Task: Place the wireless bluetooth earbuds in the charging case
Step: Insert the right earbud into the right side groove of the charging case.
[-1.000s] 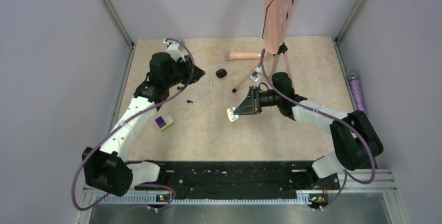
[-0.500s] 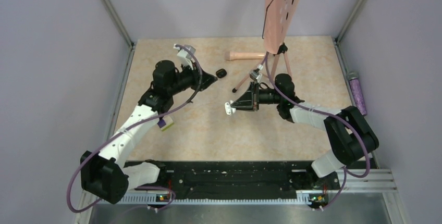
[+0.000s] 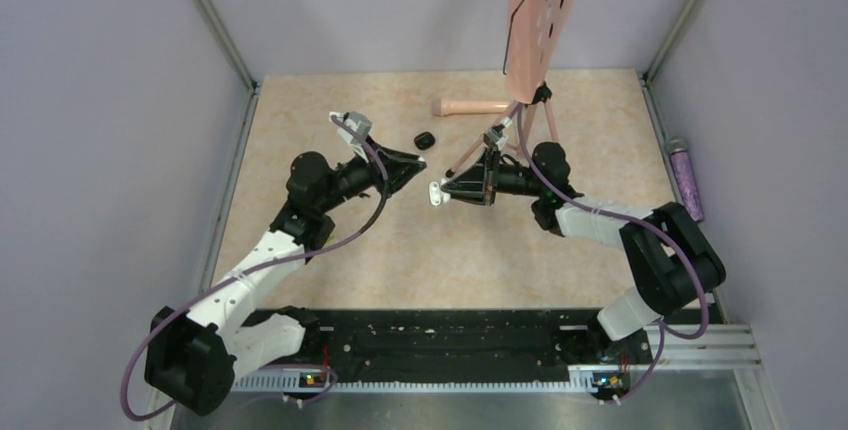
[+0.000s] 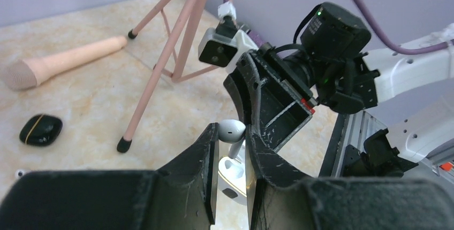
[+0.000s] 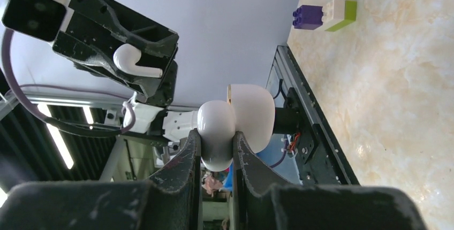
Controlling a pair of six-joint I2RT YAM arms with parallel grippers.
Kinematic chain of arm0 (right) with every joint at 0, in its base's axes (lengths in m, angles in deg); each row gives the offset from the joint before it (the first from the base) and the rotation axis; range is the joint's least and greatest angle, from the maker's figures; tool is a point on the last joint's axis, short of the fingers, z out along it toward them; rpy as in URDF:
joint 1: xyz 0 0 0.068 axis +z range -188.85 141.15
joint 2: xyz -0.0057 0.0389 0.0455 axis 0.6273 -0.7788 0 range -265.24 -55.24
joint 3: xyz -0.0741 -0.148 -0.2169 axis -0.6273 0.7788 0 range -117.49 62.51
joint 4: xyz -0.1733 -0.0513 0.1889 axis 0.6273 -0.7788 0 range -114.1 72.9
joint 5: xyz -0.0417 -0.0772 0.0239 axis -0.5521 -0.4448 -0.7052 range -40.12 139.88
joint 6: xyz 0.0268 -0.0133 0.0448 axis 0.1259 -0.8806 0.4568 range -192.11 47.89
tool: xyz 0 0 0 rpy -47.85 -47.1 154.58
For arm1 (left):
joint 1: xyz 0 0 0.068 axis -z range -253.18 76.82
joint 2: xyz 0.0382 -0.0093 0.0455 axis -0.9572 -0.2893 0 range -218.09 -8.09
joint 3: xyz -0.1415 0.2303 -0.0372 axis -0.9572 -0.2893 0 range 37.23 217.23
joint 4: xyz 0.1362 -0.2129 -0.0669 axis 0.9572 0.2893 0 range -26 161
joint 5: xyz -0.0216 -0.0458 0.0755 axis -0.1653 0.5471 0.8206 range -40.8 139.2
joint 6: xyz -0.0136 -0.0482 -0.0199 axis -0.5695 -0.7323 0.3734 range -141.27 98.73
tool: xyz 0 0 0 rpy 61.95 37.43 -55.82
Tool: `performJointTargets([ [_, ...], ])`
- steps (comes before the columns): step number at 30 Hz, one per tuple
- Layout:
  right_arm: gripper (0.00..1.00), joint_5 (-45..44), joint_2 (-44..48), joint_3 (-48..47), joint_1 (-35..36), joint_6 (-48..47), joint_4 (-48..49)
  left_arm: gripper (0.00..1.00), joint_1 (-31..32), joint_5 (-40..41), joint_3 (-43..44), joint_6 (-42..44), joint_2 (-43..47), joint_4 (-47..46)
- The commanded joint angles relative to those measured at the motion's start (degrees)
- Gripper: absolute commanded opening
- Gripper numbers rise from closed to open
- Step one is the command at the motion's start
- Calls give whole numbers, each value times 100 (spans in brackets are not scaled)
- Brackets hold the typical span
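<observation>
A white stemmed earbud (image 4: pixel 231 130) is pinched between the tips of my left gripper (image 4: pixel 232 132), which is shut on it. Just below it the white charging case (image 4: pixel 231 174) shows an empty socket. My right gripper (image 5: pixel 216 136) is shut on that case (image 5: pixel 217 133), whose lid stands open. In the top view the left gripper (image 3: pixel 412 172) and right gripper (image 3: pixel 445 190) nearly meet tip to tip above mid-table, the case (image 3: pixel 437 193) between them. From the right wrist the earbud (image 5: pixel 134 61) shows in the left jaws. No second earbud is in view.
A black oval pod (image 3: pixel 424 139) lies behind the grippers. A pink microphone (image 3: pixel 472 106) and a pink tripod (image 3: pixel 500 135) carrying a perforated board (image 3: pixel 545 10) stand at the back. A purple-and-yellow block (image 5: pixel 324 15) lies on the table. A purple bottle (image 3: pixel 685 175) sits off the right edge.
My left arm swung right and back with the earbud, now covering the block in the top view. My right arm carried the case up a little, so both grippers have come closer together.
</observation>
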Motion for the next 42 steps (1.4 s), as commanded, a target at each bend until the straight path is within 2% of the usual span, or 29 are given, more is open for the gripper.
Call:
performJointTargets([
  [1,0,-104,-48,137,-54,418,833,0,82,-162,-339,-93,274,-1590],
  [7,0,-142,-156,300,-51,1023,1627,0,188,-307,-647,-61,346,-2205],
  [18,0,-184,-126,317,-52,1245,1878,0,323,-1104,-661,-25,225,-2381],
  [28,0,-188,-308,312,-54,1712,2495,0,410,-1132,-868,-56,42,-2614],
  [42,0,-248,-359,398,-55,1935,2820,0,480,-1208,-860,-46,-279,-2726],
])
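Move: The open charging case, already in the right fingers, lies about 3 cm back, 3 cm right and 8 cm below the left hand, which holds the right earbud. That earbud is some 3 cm ahead, 4 cm left and 7 cm above the right hand; the case is 1 cm back, 2 cm left and 1 cm below it. From the left hand, a black tripod foot lies roughly 22 cm ahead, 4 cm right, and a black case 32 cm ahead, 3 cm left, both about 30 cm down. Both grips hold throughout, the left on the earbud and the right on the case by its lid. The left hand draws back about 5 cm and drifts 3 cm right towards the case, climbing some 3 cm, then sinking as far again, while turning about 15 degrees clockwise. The right hand brings the case up about 3 cm, tipping its fingertips upward some 10 degrees. ##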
